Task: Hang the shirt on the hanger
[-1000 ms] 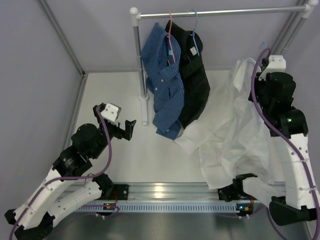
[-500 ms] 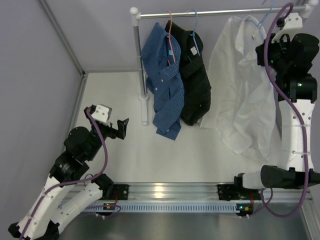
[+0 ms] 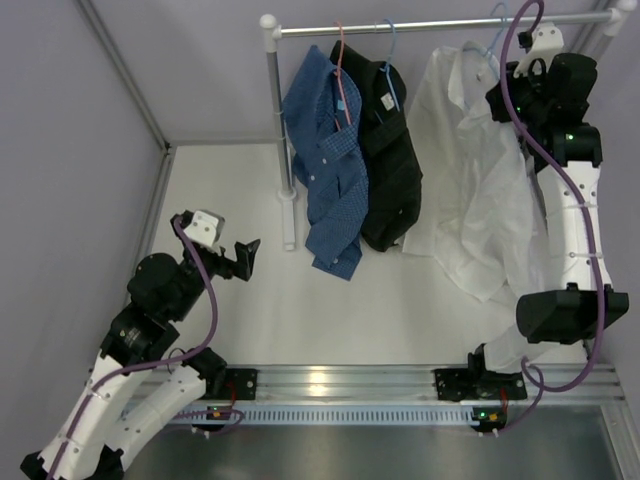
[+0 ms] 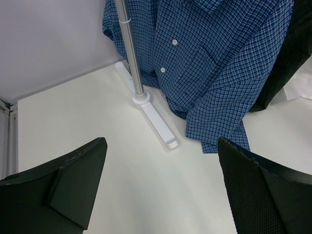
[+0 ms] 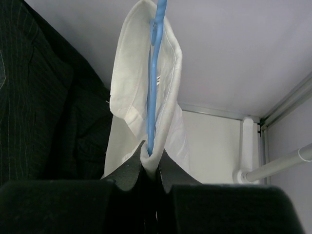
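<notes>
The white shirt hangs at the right end of the rail, draped on the light-blue hanger. My right gripper is raised beside the collar. In the right wrist view it is shut, pinching the collar fabric together with the blue hanger wire. The hook reaches up to the rail; I cannot tell whether it rests on it. My left gripper stands open high over the table at the left, holding nothing.
A blue checked shirt on a pink hanger and a black shirt on a blue hanger hang mid-rail. The rail's left post stands on a white foot. Grey walls enclose the table.
My right arm has lifted the white shirt off the table up to the rail, then shifted it slightly left. The left arm drew back a little, still open.
</notes>
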You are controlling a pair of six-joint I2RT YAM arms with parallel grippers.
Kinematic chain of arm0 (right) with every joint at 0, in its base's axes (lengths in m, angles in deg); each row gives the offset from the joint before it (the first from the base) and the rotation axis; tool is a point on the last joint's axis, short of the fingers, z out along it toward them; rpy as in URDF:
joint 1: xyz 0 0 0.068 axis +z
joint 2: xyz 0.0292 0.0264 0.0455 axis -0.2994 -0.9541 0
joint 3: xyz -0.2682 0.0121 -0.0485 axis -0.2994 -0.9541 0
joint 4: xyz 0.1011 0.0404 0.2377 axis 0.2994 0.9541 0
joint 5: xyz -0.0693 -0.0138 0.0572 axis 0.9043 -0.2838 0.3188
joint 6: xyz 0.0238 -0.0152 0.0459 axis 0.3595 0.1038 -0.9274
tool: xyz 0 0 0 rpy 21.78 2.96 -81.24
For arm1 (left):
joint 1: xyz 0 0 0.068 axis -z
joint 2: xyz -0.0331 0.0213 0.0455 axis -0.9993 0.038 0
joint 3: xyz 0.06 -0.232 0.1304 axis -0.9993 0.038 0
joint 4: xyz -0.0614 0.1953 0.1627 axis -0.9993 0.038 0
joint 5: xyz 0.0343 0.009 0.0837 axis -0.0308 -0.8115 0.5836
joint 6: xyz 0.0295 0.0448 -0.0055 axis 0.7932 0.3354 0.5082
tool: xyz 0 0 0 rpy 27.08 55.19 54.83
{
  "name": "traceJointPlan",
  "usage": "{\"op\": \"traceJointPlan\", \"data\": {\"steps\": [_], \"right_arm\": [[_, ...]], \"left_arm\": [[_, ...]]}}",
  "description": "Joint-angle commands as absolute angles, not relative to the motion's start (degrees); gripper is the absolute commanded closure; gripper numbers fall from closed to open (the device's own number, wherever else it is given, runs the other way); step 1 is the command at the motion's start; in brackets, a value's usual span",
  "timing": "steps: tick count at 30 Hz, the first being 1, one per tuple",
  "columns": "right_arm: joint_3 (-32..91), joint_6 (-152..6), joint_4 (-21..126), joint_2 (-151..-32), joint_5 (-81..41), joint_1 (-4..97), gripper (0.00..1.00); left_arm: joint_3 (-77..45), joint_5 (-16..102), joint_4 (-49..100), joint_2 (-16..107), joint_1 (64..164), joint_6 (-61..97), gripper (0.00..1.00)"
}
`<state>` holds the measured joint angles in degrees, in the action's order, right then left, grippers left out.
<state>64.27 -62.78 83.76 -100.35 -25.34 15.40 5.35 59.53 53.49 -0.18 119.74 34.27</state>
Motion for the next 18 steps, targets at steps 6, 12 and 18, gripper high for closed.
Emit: {"op": "traceJointPlan", "data": {"steps": [6, 12, 18], "right_arm": [[60.52, -58.36, 76.25, -97.69, -30.99, 15.14, 1.00], [56.56, -57.12, 76.16, -96.38, -32.32, 14.08, 1.00], [56.56, -57.65, 76.16, -95.49, -31.53, 12.94, 0.44]], "left_arm": [[6.17, 56.09, 50.14, -0.52, 118.67, 34.00, 0.02], [6.43, 55.30, 50.14, -0.61, 118.76, 34.35, 0.02], [6.17, 54.86, 50.05, 0.10, 117.01, 33.73, 0.02]]}}
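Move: The blue hanger, already inside the white shirt, is pinched in the shut right fingers; the spot on the rail where its hook goes lies about 8 cm ahead of that hand and 12 cm above, straight over in the sideways sense. The black shirt hangs some 19 cm to the hand's left, 6 cm farther out and 8 cm lower. From the left hand the rail spot is roughly 34 cm ahead, 47 cm right and 22 cm up. Hanger and white shirt are lowered together by the right hand, about 3 cm nearly straight down, to bring the hook onto the rail, with the wrist turning some 5 degrees counter-clockwise. Once the descent stops, the right fingers open to nearly half and let go of the hanger, staying on either side of the shirt cloth. ##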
